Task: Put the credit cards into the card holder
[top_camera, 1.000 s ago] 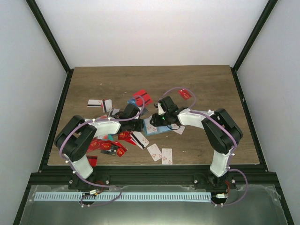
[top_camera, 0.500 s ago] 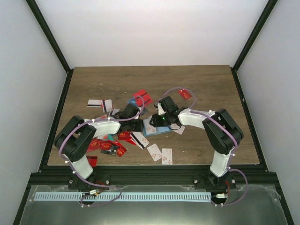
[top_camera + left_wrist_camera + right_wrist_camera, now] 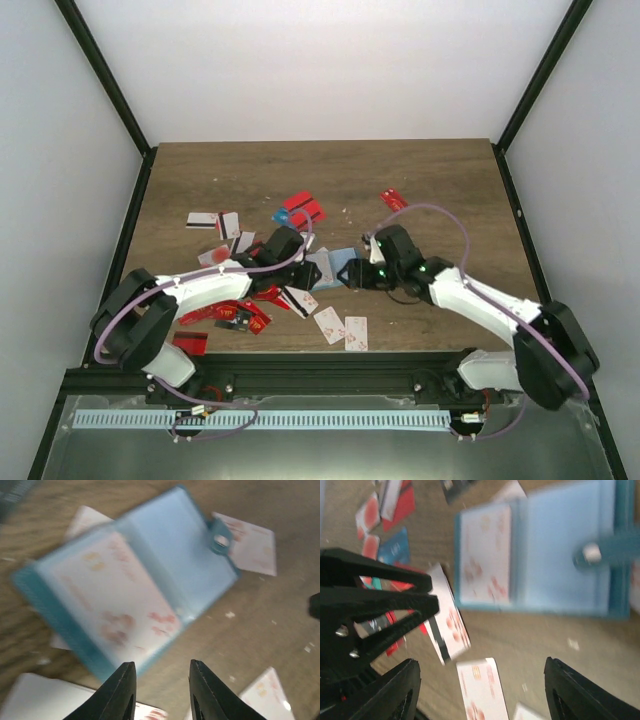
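The card holder [image 3: 338,262] lies open on the table, light blue inside with a teal edge. A white card with red marks [image 3: 120,590] sits in its left half, seen too in the right wrist view as the white card [image 3: 485,555]. My left gripper [image 3: 300,268] is just left of the holder; in the left wrist view the left gripper [image 3: 162,664] is open, with bare table between its fingers. My right gripper [image 3: 356,275] is at the holder's right side; the right gripper [image 3: 480,661] is partly open and holds nothing. Loose credit cards [image 3: 340,328] lie around.
Red cards [image 3: 303,208] lie behind the holder and more red ones [image 3: 225,312] by the left arm. White black-striped cards [image 3: 205,220] sit at the left and a single red card [image 3: 393,199] farther back. A striped white card [image 3: 447,625] lies near the left gripper's black fingers [image 3: 395,605].
My right arm has swung down and to the right, pulling its gripper off the holder and opening it further. The left gripper has opened a little and has risen.
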Robot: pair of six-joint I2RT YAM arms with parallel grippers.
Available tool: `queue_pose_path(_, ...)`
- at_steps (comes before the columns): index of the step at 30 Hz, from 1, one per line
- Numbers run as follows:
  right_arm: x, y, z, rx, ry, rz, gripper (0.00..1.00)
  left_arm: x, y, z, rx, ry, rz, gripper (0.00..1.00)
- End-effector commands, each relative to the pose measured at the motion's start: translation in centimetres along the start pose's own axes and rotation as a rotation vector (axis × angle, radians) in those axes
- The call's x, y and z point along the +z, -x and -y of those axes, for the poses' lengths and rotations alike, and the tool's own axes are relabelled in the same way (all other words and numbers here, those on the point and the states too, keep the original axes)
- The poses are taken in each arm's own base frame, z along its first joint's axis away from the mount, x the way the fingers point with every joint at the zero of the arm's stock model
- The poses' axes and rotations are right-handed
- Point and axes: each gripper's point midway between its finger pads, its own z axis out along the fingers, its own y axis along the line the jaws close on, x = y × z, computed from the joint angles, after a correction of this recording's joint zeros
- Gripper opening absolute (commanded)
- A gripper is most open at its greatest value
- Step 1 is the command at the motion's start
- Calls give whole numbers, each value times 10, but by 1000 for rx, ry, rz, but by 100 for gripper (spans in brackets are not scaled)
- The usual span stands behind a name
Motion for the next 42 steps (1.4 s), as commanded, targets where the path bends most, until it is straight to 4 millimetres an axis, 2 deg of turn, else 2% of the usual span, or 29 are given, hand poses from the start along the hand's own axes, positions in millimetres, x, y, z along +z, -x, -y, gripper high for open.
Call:
queue_pose_path(1,-14,-50,16,200,-3,-87,70,5,-21,41,69,-139,-61,32)
queue_pose_path(5,-25,-96,27,323,28,-159,70,12,-34,75,120,-233,-103,32)
queue_pose_path(8,-37,-115,32,378,34,-176,70,17,-45,90,139,-275,-133,32)
queue_pose_path(13,-48,-141,37,435,47,-220,70,29,-63,103,168,-304,-191,33)
queue_pose_path(16,-48,-156,40,470,59,-258,70,38,-72,102,169,-288,-218,32)
queue_pose_path(20,-46,-167,42,483,64,-290,69,46,-82,104,172,-282,-252,32)
queue_pose_path(28,-35,-181,40,500,72,-338,69,50,-100,107,181,-278,-301,32)
queue_pose_path(39,-18,-190,45,532,106,-342,68,44,-112,113,172,-297,-315,32)
queue_pose_path(42,-13,-187,43,528,128,-331,66,42,-112,113,166,-298,-312,32)
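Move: The right-hand loose white VIP card, near the front edge, lies about 14 cm back and 10 cm right of the left hand, 7 cm below it. From the right hand it is some 16 cm back, 3 cm right and 10 cm down. The slanted white card is about 12 cm back and 4 cm right of the left hand; the open card holder is roughly 2 cm ahead and 5 cm right, both about 7 cm lower. Both hands leave the card holder for the right-hand VIP card, the right drawing back about 17 cm, sinking and drifting right as its fingers tip some 35 degrees back towards the base. The left goes back and right, then down, while turning clockwise, its narrow gap kept; the right stays wide open. The two end close around the card, contact unclear. ##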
